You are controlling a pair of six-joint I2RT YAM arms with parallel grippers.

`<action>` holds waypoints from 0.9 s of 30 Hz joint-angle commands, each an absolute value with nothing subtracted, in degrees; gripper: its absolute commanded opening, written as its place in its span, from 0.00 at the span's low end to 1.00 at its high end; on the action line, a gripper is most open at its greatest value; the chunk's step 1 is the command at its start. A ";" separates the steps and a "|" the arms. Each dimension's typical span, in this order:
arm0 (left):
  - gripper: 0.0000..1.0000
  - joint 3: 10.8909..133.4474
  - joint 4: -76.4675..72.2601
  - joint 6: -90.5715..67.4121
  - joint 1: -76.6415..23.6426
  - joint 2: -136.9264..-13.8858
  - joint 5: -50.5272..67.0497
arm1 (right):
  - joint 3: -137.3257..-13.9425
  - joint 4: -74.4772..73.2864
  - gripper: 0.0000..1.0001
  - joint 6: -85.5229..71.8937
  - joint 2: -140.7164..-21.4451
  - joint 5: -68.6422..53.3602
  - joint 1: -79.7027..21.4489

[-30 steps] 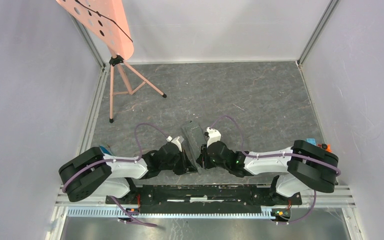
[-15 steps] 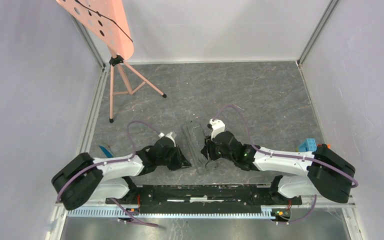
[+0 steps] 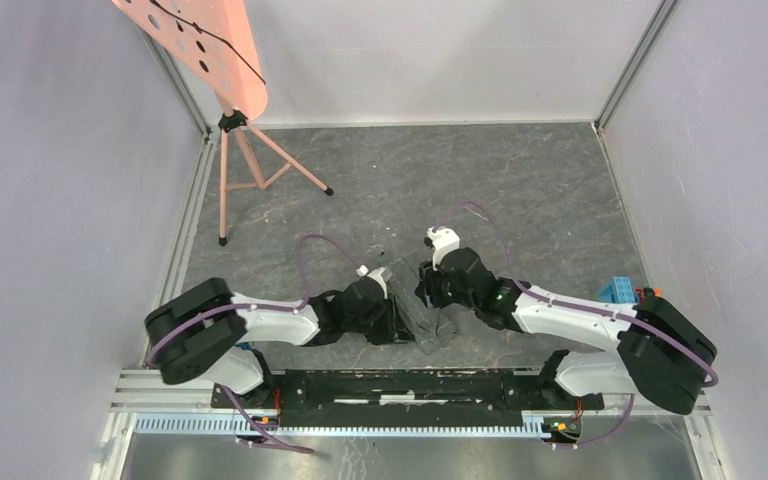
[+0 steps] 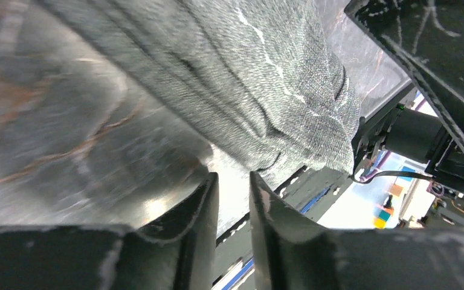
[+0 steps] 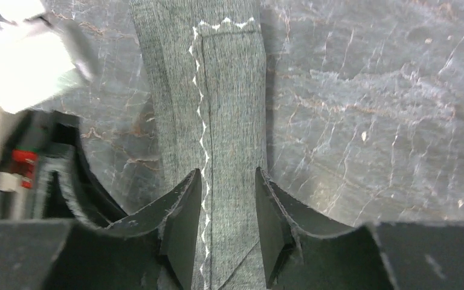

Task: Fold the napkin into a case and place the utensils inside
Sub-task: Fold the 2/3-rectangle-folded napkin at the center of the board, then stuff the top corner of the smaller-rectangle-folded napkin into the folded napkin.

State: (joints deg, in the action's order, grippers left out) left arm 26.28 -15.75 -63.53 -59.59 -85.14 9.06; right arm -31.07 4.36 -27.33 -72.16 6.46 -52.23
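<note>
The napkin [image 3: 422, 312] lies on the slate floor as a narrow dark grey strip between my two grippers. In the right wrist view it [image 5: 226, 90] runs straight away from the camera, with a white zigzag stitch along it. My right gripper [image 5: 226, 178] hovers over the strip's near part, open, the cloth lying flat beneath the gap. My left gripper [image 4: 234, 181] is at the strip's left side, open by a narrow gap with nothing in it; the creased napkin [image 4: 260, 78] lies just beyond its tips. From above, the left gripper [image 3: 397, 320] and right gripper [image 3: 428, 290] flank the cloth. The utensils are out of view.
A pink tripod stand [image 3: 250, 165] with a perforated pink board [image 3: 200, 45] is at the back left. A blue block [image 3: 618, 290] with an orange part sits by the right arm's base. Grey walls enclose the floor, and the black mounting rail [image 3: 410, 385] runs along the near edge.
Both grippers have opened. The left arm swung right, up to the napkin. The right gripper moved farther along the strip, whose near end shifted right.
</note>
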 commanded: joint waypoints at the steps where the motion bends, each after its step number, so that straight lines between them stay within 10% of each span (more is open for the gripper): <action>1: 0.40 24.35 -6.95 -59.96 -54.53 -74.95 6.08 | -37.77 4.75 0.47 -19.37 -75.49 4.37 -51.50; 11: 0.59 29.58 22.35 -44.51 -29.89 -58.59 9.96 | -52.30 6.98 0.63 -18.48 -91.38 1.22 -52.52; 27: 0.60 27.18 17.69 -44.03 -23.38 -61.07 15.82 | -62.98 -3.48 0.64 -17.36 -100.28 13.66 -57.11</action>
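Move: The folded napkin's far-left end is the spot to work on: from the right hand it lies about 8 cm ahead, 8 cm to the left and some 6 cm below. The napkin's near end is roughly 10 cm back and 3 cm to the right of the right hand, and a tripod foot stands about 19 cm ahead and 18 cm left of it. From the left hand, the far-left end is some 15 cm ahead and 6 cm left, near its height. Draw the left gripper away from the napkin's near end, about 16 cm left and 9 cm forward, rising at first and sinking a little late, turning some 20 degrees counter-clockwise and opening wide. Meanwhile carry the right gripper over the strip, about 10 cm left and 5 cm forward, to its far-left end, widening the fingers and staying clear above the cloth. ##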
